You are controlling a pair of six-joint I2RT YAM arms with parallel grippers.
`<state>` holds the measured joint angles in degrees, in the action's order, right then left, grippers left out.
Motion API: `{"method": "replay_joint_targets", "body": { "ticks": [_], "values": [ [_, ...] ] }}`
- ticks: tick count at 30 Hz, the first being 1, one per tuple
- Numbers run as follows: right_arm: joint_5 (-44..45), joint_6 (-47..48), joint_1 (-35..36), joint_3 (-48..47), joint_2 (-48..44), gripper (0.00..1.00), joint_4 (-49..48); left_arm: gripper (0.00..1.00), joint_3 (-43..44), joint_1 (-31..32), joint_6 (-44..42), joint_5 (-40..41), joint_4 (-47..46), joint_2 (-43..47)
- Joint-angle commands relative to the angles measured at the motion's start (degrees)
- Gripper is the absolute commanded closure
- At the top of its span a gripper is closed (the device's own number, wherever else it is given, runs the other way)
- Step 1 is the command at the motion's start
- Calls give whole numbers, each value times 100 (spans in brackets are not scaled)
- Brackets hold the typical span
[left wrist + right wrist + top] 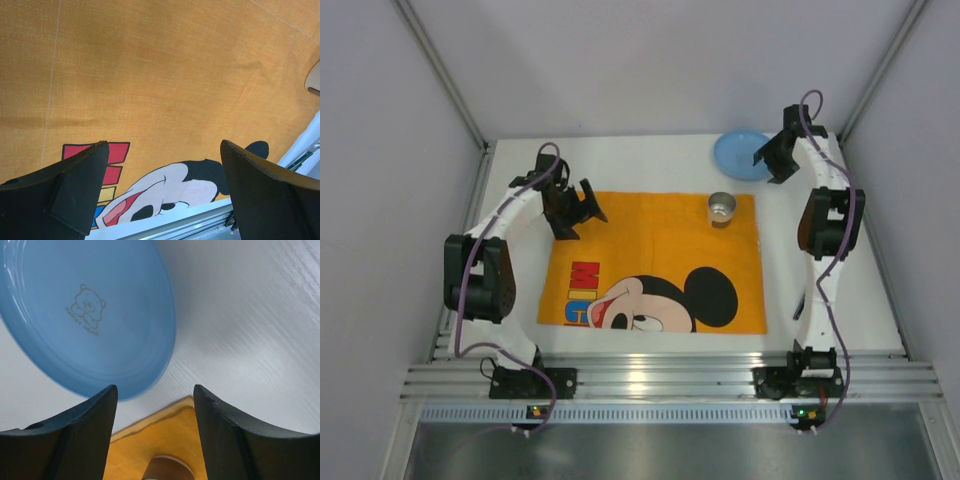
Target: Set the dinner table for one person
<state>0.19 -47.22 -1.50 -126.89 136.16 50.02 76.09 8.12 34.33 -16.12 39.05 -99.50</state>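
The white dinner table [650,155] carries an orange cartoon-mouse placemat [650,240]. A metal cup [721,209] stands on the mat's far right corner, and its rim shows at the bottom of the right wrist view [167,470]. A blue plate [738,154] with a small bear print [85,310] lies flat on the table at the back right. My right gripper [775,160] hovers open just right of the plate, with nothing between its fingers [155,390]. My left gripper [575,212] hangs wide open over the mat's far left corner [162,145], empty.
Grey walls enclose the table on three sides. An aluminium rail [660,375] runs along the near edge by the arm bases. The mat's cartoon face [655,300] lies toward the near side.
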Motion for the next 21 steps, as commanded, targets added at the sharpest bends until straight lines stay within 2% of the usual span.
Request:
{"method": "replay_joint_targets", "body": {
  "ticks": [1, 5, 8, 12, 13, 14, 16, 21],
  "values": [
    [104, -551, 44, -301, 270, 37, -545, 2, 169, -161, -66, -163, -125, -95],
    [140, -604, 97, -591, 692, 38, -563, 2, 143, -398, -119, -277, -143, -192],
    [236, -823, 106, -652, 868, 46, -563, 2, 29, -583, -189, -313, -161, -227],
    [473, -1131, 378, -1108, 1123, 71, -564, 2, -130, -750, -233, -365, -152, -271],
    [500, -1175, 387, -1162, 1193, 79, -572, 2, -147, -768, -233, -374, -152, -280],
    [526, -1210, 396, -1197, 1211, 91, -581, 2, -156, -768, -233, -374, -152, -280],
    [553, -1263, 378, -1259, 1220, 100, -616, 2, -156, -768, -233, -374, -126, -280],
    [421, -1272, 308, -1338, 931, 100, -870, 2, -130, -768, -251, -366, -90, -263]
  ]
}}
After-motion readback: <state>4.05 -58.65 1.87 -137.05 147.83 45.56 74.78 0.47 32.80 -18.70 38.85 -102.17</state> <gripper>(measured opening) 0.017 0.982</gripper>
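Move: The right hand, open, hangs over the near right part of the blue plate's rim; the plate's middle is about 7 cm ahead, 6 cm to its left and 6 cm below. The metal cup stands some 12 cm back and 14 cm left of this hand, and the orange cloth's middle lies roughly 25 cm back and 32 cm left. From the left hand the plate is about 26 cm ahead, 42 cm to the right and 8 cm lower. Forward about 5 cm and down 4 cm, the right hand sinks to the plate's near right rim, then drifts some 3 cm left while its half-open fingers shut and pinch the rim, the wrist turning slightly clockwise. Meanwhile the left hand, empty and wide open, slides left above the cloth towards its left edge, sinking a little. ##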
